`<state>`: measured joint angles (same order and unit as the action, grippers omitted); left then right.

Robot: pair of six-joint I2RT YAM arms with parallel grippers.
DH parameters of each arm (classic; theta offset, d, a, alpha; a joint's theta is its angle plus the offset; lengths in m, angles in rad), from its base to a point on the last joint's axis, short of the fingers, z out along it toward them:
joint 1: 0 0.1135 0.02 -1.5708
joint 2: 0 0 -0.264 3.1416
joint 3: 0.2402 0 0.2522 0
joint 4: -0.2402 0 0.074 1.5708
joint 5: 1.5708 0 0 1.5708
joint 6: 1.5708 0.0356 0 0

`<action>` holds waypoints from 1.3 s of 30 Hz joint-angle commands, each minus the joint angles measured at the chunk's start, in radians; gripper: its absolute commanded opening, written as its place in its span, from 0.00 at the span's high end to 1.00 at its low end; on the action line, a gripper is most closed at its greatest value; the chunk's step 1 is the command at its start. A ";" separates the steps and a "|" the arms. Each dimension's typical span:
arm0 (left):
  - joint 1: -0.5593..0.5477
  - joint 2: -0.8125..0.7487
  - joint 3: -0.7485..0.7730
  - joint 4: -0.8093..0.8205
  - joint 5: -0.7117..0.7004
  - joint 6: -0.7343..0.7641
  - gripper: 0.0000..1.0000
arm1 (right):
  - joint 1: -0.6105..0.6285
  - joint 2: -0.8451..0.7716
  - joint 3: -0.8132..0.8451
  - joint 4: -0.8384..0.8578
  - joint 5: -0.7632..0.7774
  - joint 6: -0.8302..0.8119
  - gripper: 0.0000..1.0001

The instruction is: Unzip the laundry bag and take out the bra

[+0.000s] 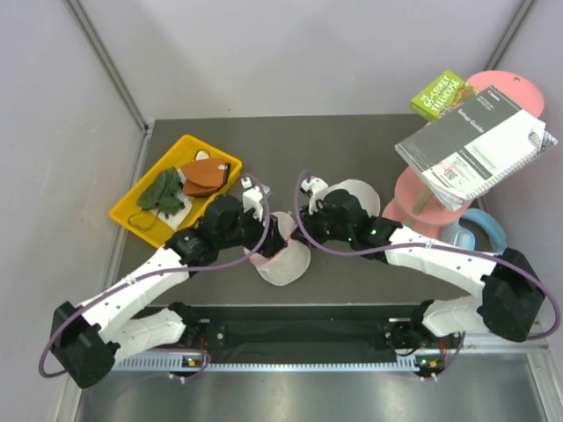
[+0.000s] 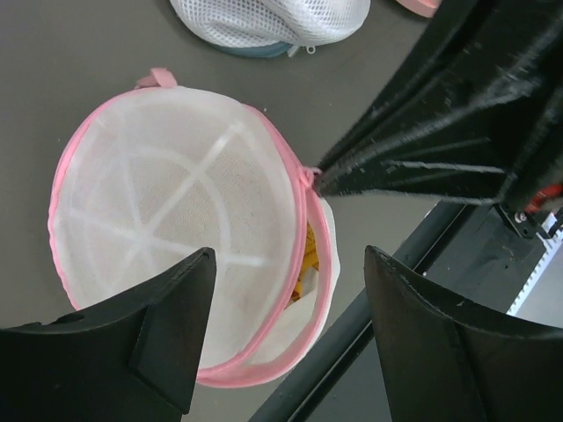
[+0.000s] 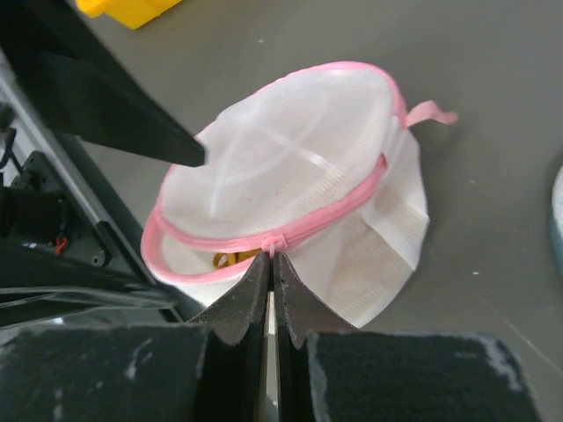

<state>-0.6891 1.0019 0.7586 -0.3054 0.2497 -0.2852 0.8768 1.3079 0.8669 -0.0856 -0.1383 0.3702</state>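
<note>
The laundry bag (image 1: 283, 261), a white mesh dome with a pink rim, lies near the table's front edge between both arms. Its zipper stands partly open along the rim (image 3: 334, 211). Through the gap shows the orange-yellow bra (image 2: 308, 264), also seen as the bra (image 3: 230, 258) in the right wrist view. My right gripper (image 3: 271, 255) is shut on the pink zipper pull (image 2: 310, 176). My left gripper (image 2: 288, 255) is open, its fingers (image 2: 176, 308) spread on either side of the bag's near rim and holding nothing.
A yellow tray (image 1: 141, 214) at the back left holds dark green cloth (image 1: 163, 192) and reddish-brown pieces (image 1: 204, 176). A plain white mesh dome (image 2: 264, 22) lies just beyond the bag. A pink stand (image 1: 422, 198) carrying booklets (image 1: 471, 145) is at the right. A black rail (image 2: 352, 343) runs along the near edge.
</note>
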 commanded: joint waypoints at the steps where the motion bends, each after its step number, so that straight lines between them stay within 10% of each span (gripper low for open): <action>1: 0.000 0.017 0.030 0.046 0.023 0.006 0.27 | 0.047 -0.029 0.078 0.003 -0.004 0.027 1.00; 8: 0.000 0.001 -0.001 0.037 0.023 0.006 0.30 | 0.065 -0.012 0.109 0.001 -0.006 0.033 1.00; 20: 0.000 -0.002 -0.022 0.020 0.000 0.006 1.00 | 0.071 -0.007 0.109 -0.002 0.008 0.036 1.00; 39: 0.000 -0.051 -0.038 -0.041 -0.032 0.014 1.00 | -0.012 0.017 0.106 -0.034 0.060 0.001 1.00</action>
<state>-0.6891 0.9825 0.7292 -0.3202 0.2417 -0.2852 0.9035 1.3132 0.9321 -0.1287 -0.0998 0.3935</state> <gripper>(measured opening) 0.023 0.008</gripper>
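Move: The open zip edges of the laundry bag run between the left hand's parted fingers, roughly 1 cm to its right and 1 cm below. The zip pull, still pinched by the right hand, is about 3 cm ahead and 4 cm to the right of the left hand. The edges to be gripped lie some 3 cm back and 4 cm left of the right hand. The spare mesh bag lies about 7 cm ahead, 14 cm right and 10 cm below the right hand. Back, left and up by some 3.5 cm goes the right hand, keeping its pinch on the zip pull, then it pauses. Meanwhile the left hand sinks about 1 cm, closes its wide-open fingers and pinches the zip edges together just behind the pull. With that hold made, the right hand draws the pull forward and to the right by roughly 2 cm, away from the left fingers. ##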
